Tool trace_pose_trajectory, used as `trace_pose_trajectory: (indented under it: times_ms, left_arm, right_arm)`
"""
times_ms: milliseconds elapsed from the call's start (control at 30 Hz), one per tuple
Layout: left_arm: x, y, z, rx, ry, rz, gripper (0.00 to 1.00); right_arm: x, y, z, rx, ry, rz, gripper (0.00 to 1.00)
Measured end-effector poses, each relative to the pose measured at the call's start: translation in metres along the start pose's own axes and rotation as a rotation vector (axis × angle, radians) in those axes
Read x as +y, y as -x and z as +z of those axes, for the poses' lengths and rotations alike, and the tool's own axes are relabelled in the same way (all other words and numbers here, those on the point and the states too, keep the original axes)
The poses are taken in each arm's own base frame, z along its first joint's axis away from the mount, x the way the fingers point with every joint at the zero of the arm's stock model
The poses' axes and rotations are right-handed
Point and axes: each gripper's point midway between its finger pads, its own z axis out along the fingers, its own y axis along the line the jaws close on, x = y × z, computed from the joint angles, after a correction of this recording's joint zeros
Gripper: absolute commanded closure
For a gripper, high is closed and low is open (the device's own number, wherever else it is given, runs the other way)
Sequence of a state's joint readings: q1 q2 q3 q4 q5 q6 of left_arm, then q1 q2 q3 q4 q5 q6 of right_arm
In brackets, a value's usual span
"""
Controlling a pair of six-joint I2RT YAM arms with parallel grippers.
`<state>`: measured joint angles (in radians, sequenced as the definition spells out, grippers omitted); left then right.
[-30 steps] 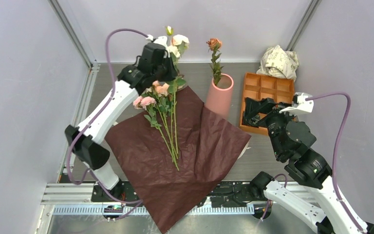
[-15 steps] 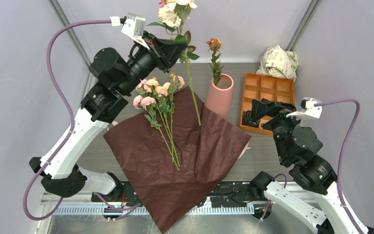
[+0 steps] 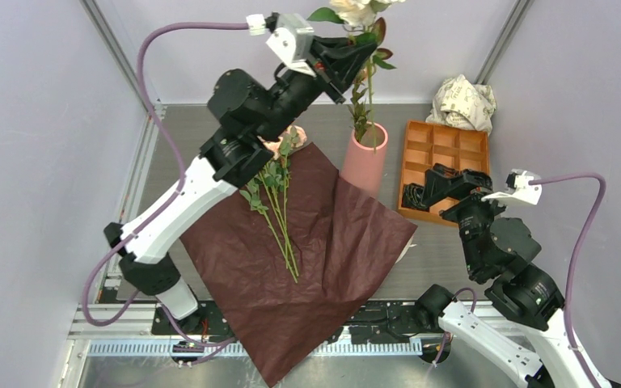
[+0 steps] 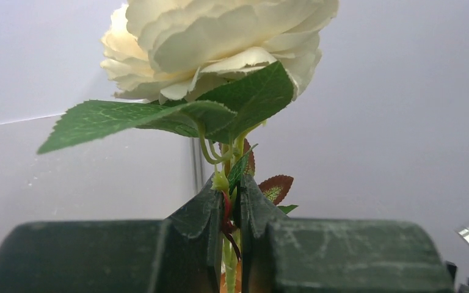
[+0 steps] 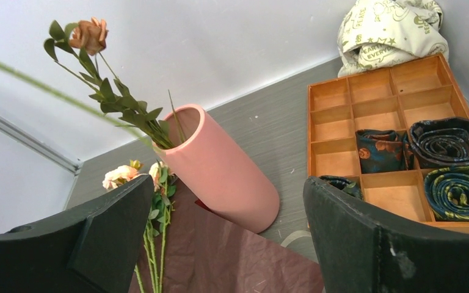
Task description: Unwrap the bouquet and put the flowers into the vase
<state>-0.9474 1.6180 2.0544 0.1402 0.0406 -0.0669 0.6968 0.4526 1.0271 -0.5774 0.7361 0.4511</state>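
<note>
A cream rose (image 4: 220, 43) hangs high over the pink vase (image 3: 364, 166), its thin green stem pinched just under the bloom by my left gripper (image 3: 368, 50), which is shut on it (image 4: 231, 195). The stem slants down to the vase's mouth (image 5: 180, 119). One orange rose (image 5: 88, 33) stands in the vase. Several pink and peach flowers (image 3: 273, 198) lie on the spread dark red paper (image 3: 307, 267), left of the vase. My right gripper (image 3: 430, 184) is open, to the right of the vase, which shows between its fingers (image 5: 229, 182); it holds nothing.
An orange compartment tray (image 3: 446, 141) with rolled dark fabrics (image 5: 449, 140) sits right of the vase, under my right gripper. A crumpled white printed paper ball (image 3: 462, 101) lies in the back right corner. Walls close in on both sides.
My left arm has lifted the cream rose from the flowers on the paper and swung it up and right to above the vase. The right gripper drifted slightly right and stayed open.
</note>
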Motion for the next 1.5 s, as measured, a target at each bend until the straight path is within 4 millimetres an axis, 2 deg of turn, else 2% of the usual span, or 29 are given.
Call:
trace_pose_trajectory:
  times_ms: [100,233,500,633,700,800,933,1033,1167,1233,1267,1500]
  left_arm:
    - [0.004,-0.014,0.018,-0.005,0.010,0.050,0.90]
    - [0.013,-0.036,0.031,0.006,0.043,0.107,0.89]
    - [0.026,-0.063,0.040,0.035,0.095,0.168,0.88]
    - [0.028,-0.076,0.039,0.048,0.108,0.153,0.82]
    - [0.028,-0.095,0.035,0.076,0.108,0.132,0.76]
    - [0.028,-0.141,0.025,0.163,0.114,0.086,0.70]
    - [0.026,-0.188,0.011,0.273,0.121,0.026,0.65]
    - [0.026,-0.196,0.009,0.291,0.131,-0.014,0.58]
    - [0.028,-0.196,0.009,0.288,0.143,-0.056,0.41]
    - [0.031,-0.199,0.008,0.292,0.155,-0.078,0.25]
    - [0.031,-0.199,0.008,0.294,0.155,-0.078,0.22]
    - [0.033,-0.212,-0.003,0.358,0.169,-0.092,0.18]
  right_arm:
    - [-0.002,-0.005,0.002,0.009,-0.007,-0.010,0.03]
    - [-0.003,-0.010,0.003,0.017,-0.012,-0.018,0.02]
    - [-0.005,-0.017,0.005,0.027,-0.017,-0.033,0.02]
    - [-0.005,-0.017,0.005,0.028,-0.018,-0.034,0.02]
    - [-0.005,-0.018,0.005,0.029,-0.018,-0.034,0.02]
    - [-0.005,-0.020,0.005,0.033,-0.019,-0.038,0.02]
    - [-0.006,-0.022,0.006,0.037,-0.019,-0.041,0.02]
    - [-0.005,-0.023,0.006,0.039,-0.015,-0.041,0.02]
    - [-0.004,-0.023,0.006,0.042,-0.011,-0.041,0.02]
    - [-0.004,-0.023,0.006,0.044,-0.008,-0.041,0.02]
    - [-0.003,-0.024,0.006,0.044,-0.007,-0.040,0.02]
    - [-0.001,-0.025,0.005,0.050,0.003,-0.040,0.01]
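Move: The left gripper holds the white flowers high up, just below the blooms, stems hanging towards the vase, whose middle is about 10 cm ahead, 5 cm right and 50 cm below. The brown rose's head, already in the vase, is some 16 cm ahead, 1 cm right and 18 cm below. The remaining flowers lie roughly 7 cm ahead and 15 cm left, the compartment tray 14 cm ahead and 25 cm right, both some 60 cm down. From the right hand, the vase is about 15 cm ahead, 16 cm left and 25 cm below. Carry the white flowers forward and right with the left gripper to bring the stems over the vase mouth, sinking slightly. Then lower faster, still edging right, for about 18 cm down in all, the fingers tipping down some 20 degrees. Start easing the fingers apart during the descent and spread them wide at the bottom to let go of the stem. ##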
